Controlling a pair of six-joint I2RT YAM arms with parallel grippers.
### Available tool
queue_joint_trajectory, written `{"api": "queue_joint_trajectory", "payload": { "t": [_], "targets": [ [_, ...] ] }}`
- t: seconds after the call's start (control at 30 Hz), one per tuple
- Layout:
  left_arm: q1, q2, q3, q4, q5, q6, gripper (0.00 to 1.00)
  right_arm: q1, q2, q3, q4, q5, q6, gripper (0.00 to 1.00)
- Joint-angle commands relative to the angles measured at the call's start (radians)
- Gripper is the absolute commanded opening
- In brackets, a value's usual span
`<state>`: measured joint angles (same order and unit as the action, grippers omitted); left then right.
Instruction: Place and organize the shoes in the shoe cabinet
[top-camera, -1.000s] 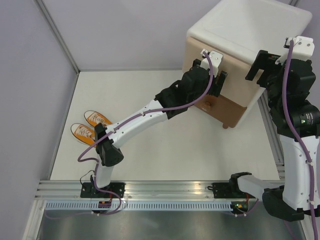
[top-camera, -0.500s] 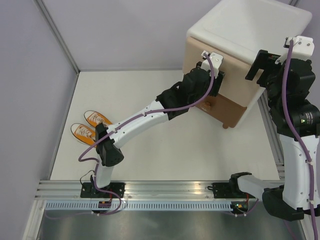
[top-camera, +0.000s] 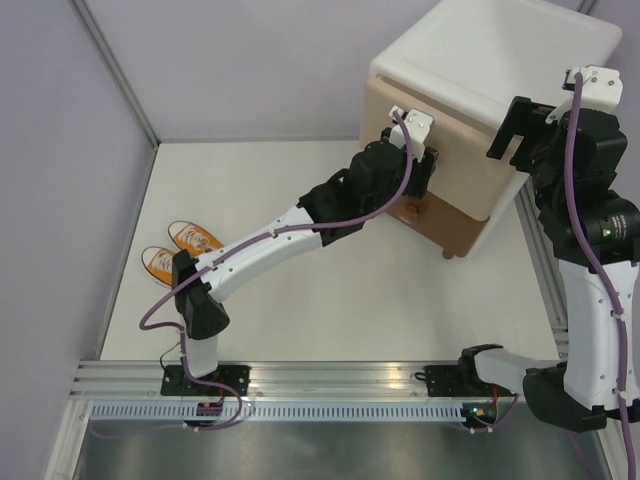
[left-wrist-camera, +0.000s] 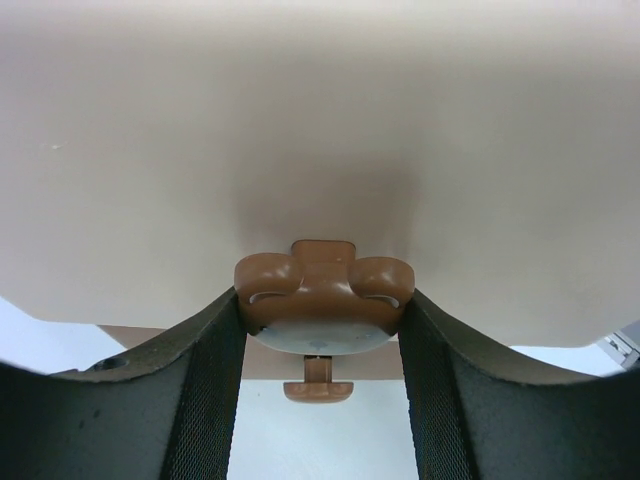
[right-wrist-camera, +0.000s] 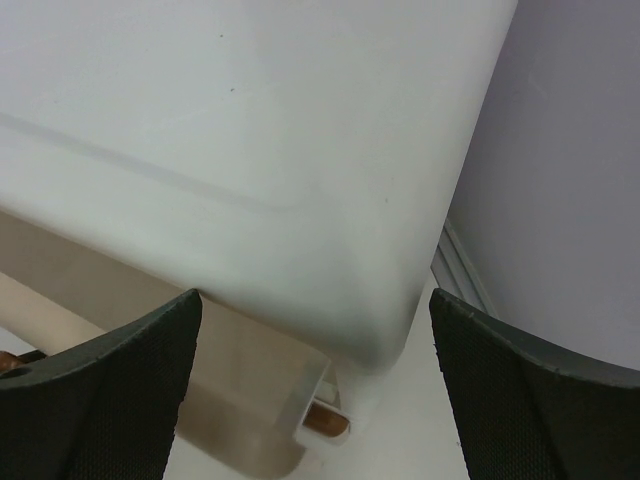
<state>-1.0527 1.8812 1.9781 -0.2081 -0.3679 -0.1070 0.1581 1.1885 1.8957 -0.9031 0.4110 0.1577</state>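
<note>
The white shoe cabinet (top-camera: 500, 60) stands at the back right, its beige upper drawer (top-camera: 455, 160) pulled slightly out over the brown lower drawer (top-camera: 450, 225). My left gripper (top-camera: 415, 170) is shut on the upper drawer's brown bear-head knob (left-wrist-camera: 323, 300); the lower knob (left-wrist-camera: 318, 388) shows below it. Two orange shoes (top-camera: 180, 250) lie side by side at the left of the table. The red shoes are out of view. My right gripper (top-camera: 520, 130) is open and empty, held against the cabinet's right corner (right-wrist-camera: 380, 330).
A grey wall panel and a metal post close the left side near the orange shoes. An aluminium rail (top-camera: 330, 380) runs along the near edge by the arm bases. A side rail (top-camera: 540, 270) lies right of the cabinet.
My left gripper has pulled back toward the left with the knob, and the beige upper drawer has slid a little out of the cabinet. The right arm has barely shifted.
</note>
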Motion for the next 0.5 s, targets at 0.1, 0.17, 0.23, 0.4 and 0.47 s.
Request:
{"api": "queue_joint_trajectory", "payload": {
  "t": [0.1, 0.17, 0.23, 0.4, 0.47],
  "targets": [
    [-0.003, -0.163, -0.033, -0.022, -0.017, -0.054, 0.02, -0.011, 0.026, 0.019, -0.022, 0.058, 0.006, 0.98],
    [-0.007, -0.183, -0.045, -0.025, -0.017, -0.066, 0.02, -0.011, 0.029, 0.017, -0.023, 0.060, 0.008, 0.98],
    [-0.012, -0.194, -0.051, -0.031, -0.019, -0.071, 0.02, -0.011, 0.028, 0.016, -0.023, 0.057, 0.009, 0.98],
    [-0.035, -0.235, -0.129, -0.050, -0.023, -0.092, 0.02, -0.012, 0.029, 0.019, -0.022, 0.051, 0.013, 0.98],
    [-0.047, -0.266, -0.180, -0.057, -0.023, -0.109, 0.02, -0.012, 0.029, 0.020, -0.022, 0.046, 0.013, 0.98]
  ]
}}
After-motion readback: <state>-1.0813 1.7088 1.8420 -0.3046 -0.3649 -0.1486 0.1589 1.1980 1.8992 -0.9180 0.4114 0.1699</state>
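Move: The upper drawer's bear knob is already between the left fingers, with the slightly open drawer front some 3 cm ahead and 2 cm to the right. The lower knob hangs about 20 cm below the left hand, roughly 1 cm ahead and 1 cm right. The cabinet top's front right corner is some 18 cm right, 8 cm back and 7 cm higher. From the right hand the bear knob lies about 6 cm ahead, 16 cm left and 10 cm below. The upper drawer is drawn farther out by its bear knob: the left fingers keep their pinch on it and pull back and to the left in nearly equal parts, about 5 cm in all, straight away from the cabinet and still going at the end. The height hardly changes and the wrist barely turns. ##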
